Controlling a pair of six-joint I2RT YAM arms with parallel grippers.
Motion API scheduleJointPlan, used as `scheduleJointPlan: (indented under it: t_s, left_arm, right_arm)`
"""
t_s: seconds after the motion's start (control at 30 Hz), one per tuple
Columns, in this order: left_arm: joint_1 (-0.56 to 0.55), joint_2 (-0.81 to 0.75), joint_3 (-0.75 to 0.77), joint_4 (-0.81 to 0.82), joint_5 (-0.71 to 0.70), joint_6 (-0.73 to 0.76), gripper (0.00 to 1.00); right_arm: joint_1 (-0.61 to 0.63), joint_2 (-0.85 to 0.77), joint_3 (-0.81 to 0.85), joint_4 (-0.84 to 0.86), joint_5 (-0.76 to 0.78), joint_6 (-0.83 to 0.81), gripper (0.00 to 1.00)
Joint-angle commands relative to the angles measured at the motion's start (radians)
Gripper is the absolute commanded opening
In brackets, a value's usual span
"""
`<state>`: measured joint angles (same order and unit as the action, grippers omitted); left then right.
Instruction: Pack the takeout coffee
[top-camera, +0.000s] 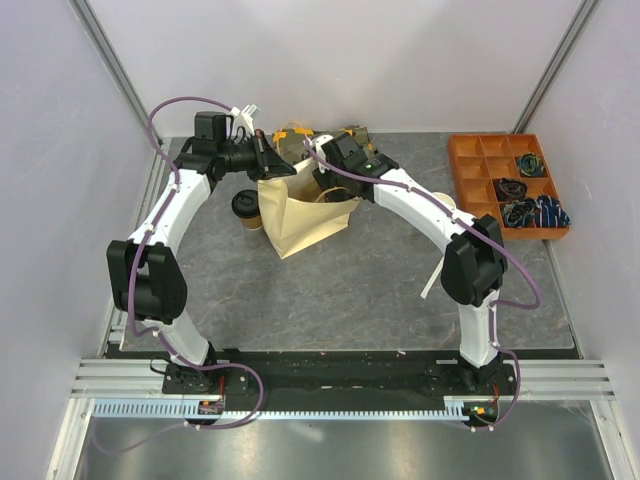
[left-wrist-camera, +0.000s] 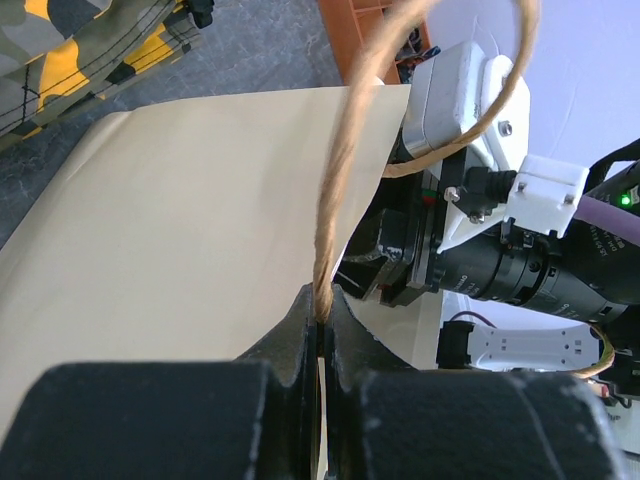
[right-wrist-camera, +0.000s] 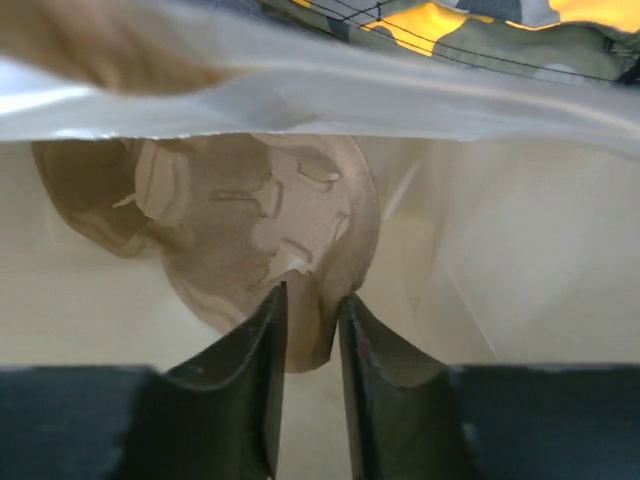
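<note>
The takeout coffee (top-camera: 247, 206), a small tan cup with a black lid, stands on the table just left of the tan paper bag (top-camera: 300, 218). My left gripper (left-wrist-camera: 322, 305) is shut on the bag's twine handle (left-wrist-camera: 340, 180) and holds it up at the bag's far left top (top-camera: 268, 158). My right gripper (right-wrist-camera: 312, 300) reaches down inside the bag. Its jaws stand a little apart, with the rim of a pulp cup carrier (right-wrist-camera: 250, 230) between them. The top view hides those fingers inside the bag's mouth.
An orange compartment tray (top-camera: 505, 185) with small items sits at the back right. A camouflage-patterned thing (left-wrist-camera: 80, 50) lies behind the bag. The right arm's wrist camera (left-wrist-camera: 500, 260) hangs close beside my left gripper. Walls close in the table's sides.
</note>
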<state>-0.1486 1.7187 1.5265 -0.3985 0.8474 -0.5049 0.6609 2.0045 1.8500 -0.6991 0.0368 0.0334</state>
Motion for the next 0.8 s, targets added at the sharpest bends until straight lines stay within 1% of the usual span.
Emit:
scheduleJointPlan:
  t_s: [0.0, 0.03, 0.07, 0.13, 0.17, 0.33, 0.37, 0.4, 0.5, 0.53, 0.77]
  left_arm:
    - [0.001, 0.016, 0.02, -0.04, -0.007, 0.0, 0.02]
    - [0.001, 0.015, 0.02, -0.04, -0.007, 0.002, 0.02]
    - [0.001, 0.013, 0.017, -0.042, -0.007, 0.002, 0.02]
    - [0.001, 0.012, 0.015, -0.045, -0.007, 0.006, 0.02]
    - [0.001, 0.012, 0.014, -0.043, -0.005, 0.008, 0.02]
    - [0.001, 0.018, 0.02, -0.048, -0.004, 0.006, 0.02]
    - [0.0, 0.019, 0.021, -0.049, -0.004, 0.006, 0.02]
    - [0.0, 0.022, 0.023, -0.049, -0.004, 0.006, 0.02]
    - [0.0, 0.025, 0.029, -0.049, -0.004, 0.006, 0.02]
    - [0.0, 0.027, 0.029, -0.049, -0.004, 0.006, 0.02]
    - [0.0, 0.028, 0.027, -0.054, -0.007, 0.011, 0.02]
  right_arm:
    - [0.002, 0.007, 0.058, -0.036, -0.026, 0.025, 0.38]
    - [0.003, 0.004, 0.066, -0.04, -0.026, 0.029, 0.38]
    - [0.003, -0.003, 0.071, -0.043, -0.028, 0.033, 0.42]
    - [0.003, -0.012, 0.087, -0.06, -0.025, 0.037, 0.46]
    - [0.005, -0.018, 0.094, -0.065, -0.026, 0.039, 0.51]
    - [0.009, -0.041, 0.141, -0.106, -0.034, 0.042, 0.6]
    - [0.016, -0.044, 0.146, -0.112, -0.035, 0.039, 0.67]
    - [0.017, -0.046, 0.15, -0.117, -0.034, 0.037, 0.7]
    - [0.019, -0.053, 0.161, -0.125, -0.035, 0.037, 0.73]
    - [0.02, -0.052, 0.166, -0.129, -0.031, 0.04, 0.76]
    - [0.023, -0.055, 0.236, -0.161, -0.035, 0.03, 0.77]
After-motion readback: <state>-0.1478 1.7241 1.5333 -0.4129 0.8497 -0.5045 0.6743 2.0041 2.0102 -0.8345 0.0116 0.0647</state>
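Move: The cup tray lies inside the paper bag, its middle about 7 cm left of the right hand, 1 cm ahead and 6 cm lower. From that hand the black-lidded coffee stands some 20 cm left and 4 cm back, the camouflage bag's middle about 9 cm ahead and 2 cm left, both lower. From the left hand the tray's middle is about 6 cm back, 2 cm right and 15 cm down. Right hand rises about 4 cm from the tray, fingers opening wide, while the left keeps pinching the bag. ##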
